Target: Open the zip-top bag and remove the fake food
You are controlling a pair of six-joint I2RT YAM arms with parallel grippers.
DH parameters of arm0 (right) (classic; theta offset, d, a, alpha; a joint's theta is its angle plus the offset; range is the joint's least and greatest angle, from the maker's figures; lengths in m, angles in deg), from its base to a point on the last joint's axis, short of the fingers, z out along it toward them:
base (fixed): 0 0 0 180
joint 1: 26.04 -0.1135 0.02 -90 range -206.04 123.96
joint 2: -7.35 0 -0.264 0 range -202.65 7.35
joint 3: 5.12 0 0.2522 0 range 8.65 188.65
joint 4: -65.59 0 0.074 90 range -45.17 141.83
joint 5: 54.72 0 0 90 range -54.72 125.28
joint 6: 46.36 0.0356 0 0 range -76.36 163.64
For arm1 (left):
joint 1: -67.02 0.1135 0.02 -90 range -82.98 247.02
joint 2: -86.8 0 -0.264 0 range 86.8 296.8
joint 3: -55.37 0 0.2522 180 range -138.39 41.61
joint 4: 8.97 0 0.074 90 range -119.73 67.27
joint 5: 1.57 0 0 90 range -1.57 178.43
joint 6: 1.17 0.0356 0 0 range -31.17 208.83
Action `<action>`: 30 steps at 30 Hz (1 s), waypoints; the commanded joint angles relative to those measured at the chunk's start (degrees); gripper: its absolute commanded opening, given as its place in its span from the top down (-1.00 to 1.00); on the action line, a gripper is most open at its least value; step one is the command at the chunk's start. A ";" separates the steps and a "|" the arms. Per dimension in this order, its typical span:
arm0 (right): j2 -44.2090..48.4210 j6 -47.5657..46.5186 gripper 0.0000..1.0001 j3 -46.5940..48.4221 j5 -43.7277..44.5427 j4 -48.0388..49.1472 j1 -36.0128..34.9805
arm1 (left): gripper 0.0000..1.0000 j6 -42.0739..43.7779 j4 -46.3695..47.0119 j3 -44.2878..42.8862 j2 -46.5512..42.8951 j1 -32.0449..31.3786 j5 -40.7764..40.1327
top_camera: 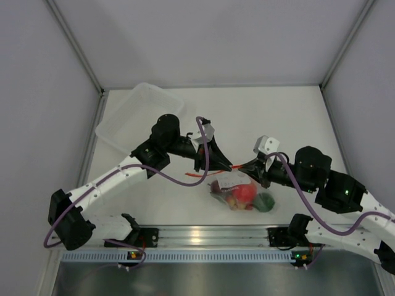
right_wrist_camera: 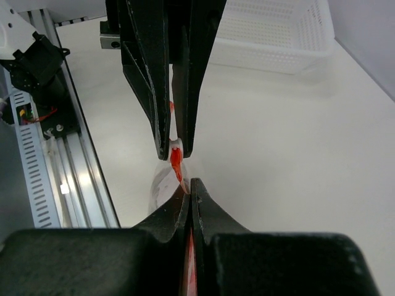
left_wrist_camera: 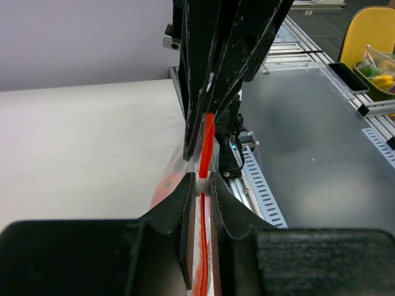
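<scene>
The clear zip-top bag (top_camera: 233, 182) hangs between my two grippers near the table's front middle. Its orange-red zip strip (left_wrist_camera: 208, 132) is stretched from one gripper to the other. My left gripper (top_camera: 223, 164) is shut on the strip's left part, and the strip runs between its fingers in the left wrist view (left_wrist_camera: 202, 180). My right gripper (top_camera: 245, 166) is shut on the strip's right part (right_wrist_camera: 188, 187). Inside the bag lie the fake food pieces: a red tomato (top_camera: 246, 192), a green ball (top_camera: 265, 201) and a dark maroon piece (top_camera: 217, 187). The bag's lower part hangs above the table.
A rigid translucent tub (top_camera: 139, 114) stands at the back left, also seen in the right wrist view (right_wrist_camera: 278, 31). An aluminium rail (top_camera: 203, 234) runs along the table's near edge just below the bag. Side walls close in the table left and right.
</scene>
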 commanded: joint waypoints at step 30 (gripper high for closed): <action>7.67 -3.98 1.00 14.47 10.35 -6.34 0.69 | 1.00 -4.44 1.28 16.91 -6.88 16.93 -7.00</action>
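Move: The left hand already pinches the white slider; the zip's far end lies about 12 cm to its left, 1 cm back and 4 cm lower. The tomato in the bag hangs some 3 cm to its right, roughly 11 cm below, neither ahead nor back. The right hand still grips the zip's right end, with that far end about 15 cm to its left, level front to back and 4 cm lower. Left hand drags the pinched slider down, forward and left about 13 cm; right pulls the zip rightward and up. ##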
